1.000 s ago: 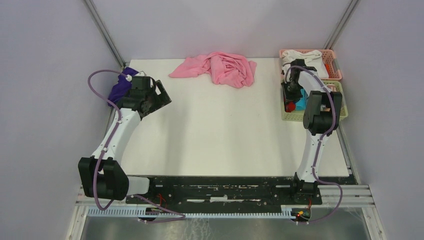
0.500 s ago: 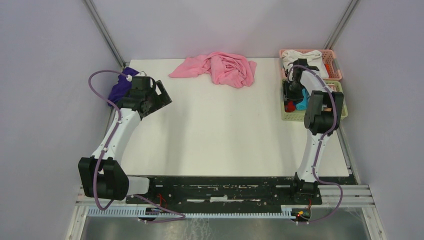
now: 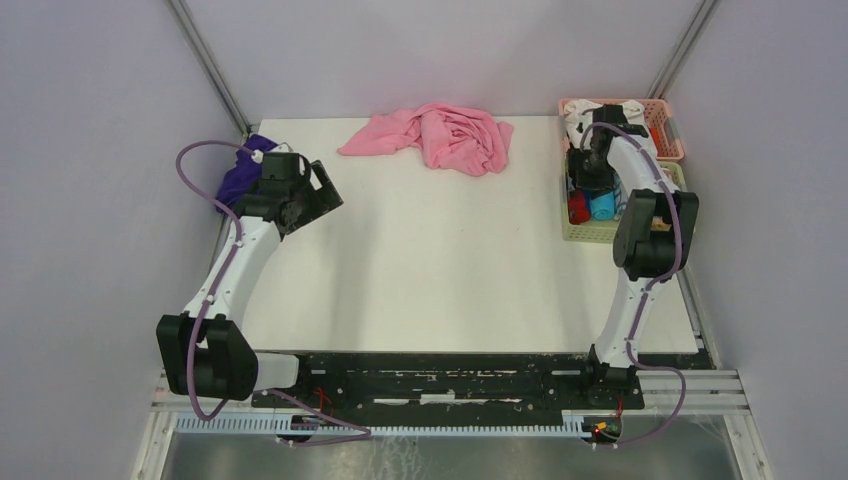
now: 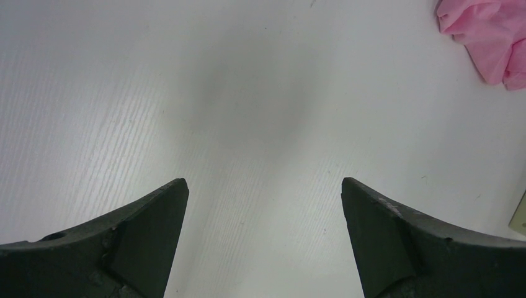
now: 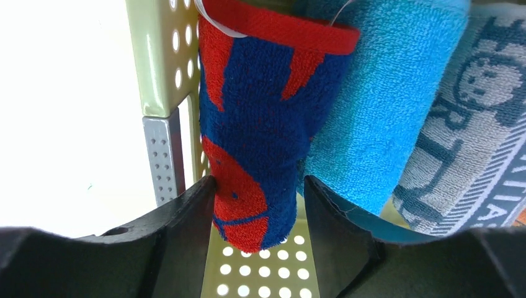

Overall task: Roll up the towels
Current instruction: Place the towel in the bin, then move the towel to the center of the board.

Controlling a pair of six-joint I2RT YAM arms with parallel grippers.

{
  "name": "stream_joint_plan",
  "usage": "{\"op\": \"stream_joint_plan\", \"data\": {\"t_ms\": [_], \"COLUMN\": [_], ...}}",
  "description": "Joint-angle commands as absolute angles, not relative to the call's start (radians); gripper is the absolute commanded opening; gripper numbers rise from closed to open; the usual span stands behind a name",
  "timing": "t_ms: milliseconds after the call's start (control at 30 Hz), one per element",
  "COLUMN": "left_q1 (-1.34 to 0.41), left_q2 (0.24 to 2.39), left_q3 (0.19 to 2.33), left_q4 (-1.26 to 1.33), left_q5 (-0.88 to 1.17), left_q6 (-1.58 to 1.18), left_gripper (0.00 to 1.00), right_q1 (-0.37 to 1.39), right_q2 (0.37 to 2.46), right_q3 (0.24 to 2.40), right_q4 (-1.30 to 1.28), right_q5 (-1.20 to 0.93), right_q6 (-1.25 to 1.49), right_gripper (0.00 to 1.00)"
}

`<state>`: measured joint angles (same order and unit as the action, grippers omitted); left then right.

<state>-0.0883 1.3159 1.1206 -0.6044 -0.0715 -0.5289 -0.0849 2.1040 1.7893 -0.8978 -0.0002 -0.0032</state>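
Observation:
A rolled red towel (image 5: 260, 124) with dark blue patches and a white tag lies on its side in the green basket (image 5: 158, 62), seen as a red spot (image 3: 578, 210) from above. My right gripper (image 5: 259, 179) reaches down into that basket (image 3: 590, 235) and is open. Its left finger touches the roll, while a gap shows at the right finger. The purple towel (image 3: 238, 178) lies crumpled at the table's far left edge, partly hidden behind my left arm. My left gripper (image 4: 263, 183) (image 3: 325, 195) hovers wide open over bare table, just right of the purple towel.
A large pink cloth (image 3: 440, 135) lies bunched at the back middle, its edge in the left wrist view (image 4: 490, 37). A pink basket (image 3: 665, 125) with a white cloth (image 3: 585, 112) stands behind the green one. A light blue roll (image 5: 384, 112) and a grey patterned roll (image 5: 471, 124) fill the green basket.
My right gripper's jaws have spread apart off the red roll, and the right arm has shifted a little toward the back. The left arm has not moved.

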Motion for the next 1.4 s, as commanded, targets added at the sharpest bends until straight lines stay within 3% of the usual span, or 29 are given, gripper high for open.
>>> {"op": "stream_joint_plan", "data": {"t_ms": [0,300,567,633,667,967,1367], "left_q1": [-0.083,-0.078,-0.05,-0.037,-0.028,0.069,0.188], "left_q2": [1.319,1.32,1.312,1.311,1.316,1.445,1.928], "left_q3": [1.12,1.12,1.111,1.108,1.109,1.179,1.551], "left_q4": [-0.583,-0.582,-0.561,-0.544,-0.54,-0.449,-0.278], "left_q5": [-0.057,-0.053,-0.105,-0.135,-0.154,-0.237,-0.389], "left_q6": [-0.481,-0.477,-0.491,-0.496,-0.499,-0.525,-0.253], "left_gripper": [1.0,1.0,0.99,0.99,0.99,1.0,0.95], "right_q1": [-0.084,-0.081,0.048,0.101,0.126,0.186,0.384], "right_q2": [2.045,1.86,1.529,1.441,1.406,1.202,1.133], "right_q3": [1.782,1.68,1.357,1.251,1.212,0.915,0.87], "right_q4": [-0.882,-0.828,-0.561,-0.422,-0.377,-0.111,-0.136], "right_q5": [0.004,0.009,-0.059,-0.105,-0.115,-0.254,-0.133], "right_q6": [0.013,0.104,0.256,0.306,0.316,0.39,0.278], "right_gripper": [0.63,0.62,0.79,0.98,1.0,1.0,1.0]}}
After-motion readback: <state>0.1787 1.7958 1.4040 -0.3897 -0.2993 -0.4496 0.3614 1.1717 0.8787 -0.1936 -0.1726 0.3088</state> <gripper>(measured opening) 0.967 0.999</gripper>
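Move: The purple towel lies about 14 cm ahead of the left hand, 19 cm to its left and 15 cm below; the pink towel is some 34 cm to that hand's right, 19 cm ahead. From the right hand the purple towel is roughly 93 cm left and 4 cm ahead. The rolled red towel sits in the green bin about 5 cm under the right hand, 1 cm left, the light-blue roll level with it 7 cm to the hand's right. No new touch: the right hand, already let go of the rolled red towel, draws up and back out of the green bin, then swings left over bare table, some 20 cm left in all, opening wide and tipping its fingers forward about 35 degrees. The left hand, still wide open, sets off late, left then also forward towards the purple towel, sinking slightly and turning counter-clockwise. ##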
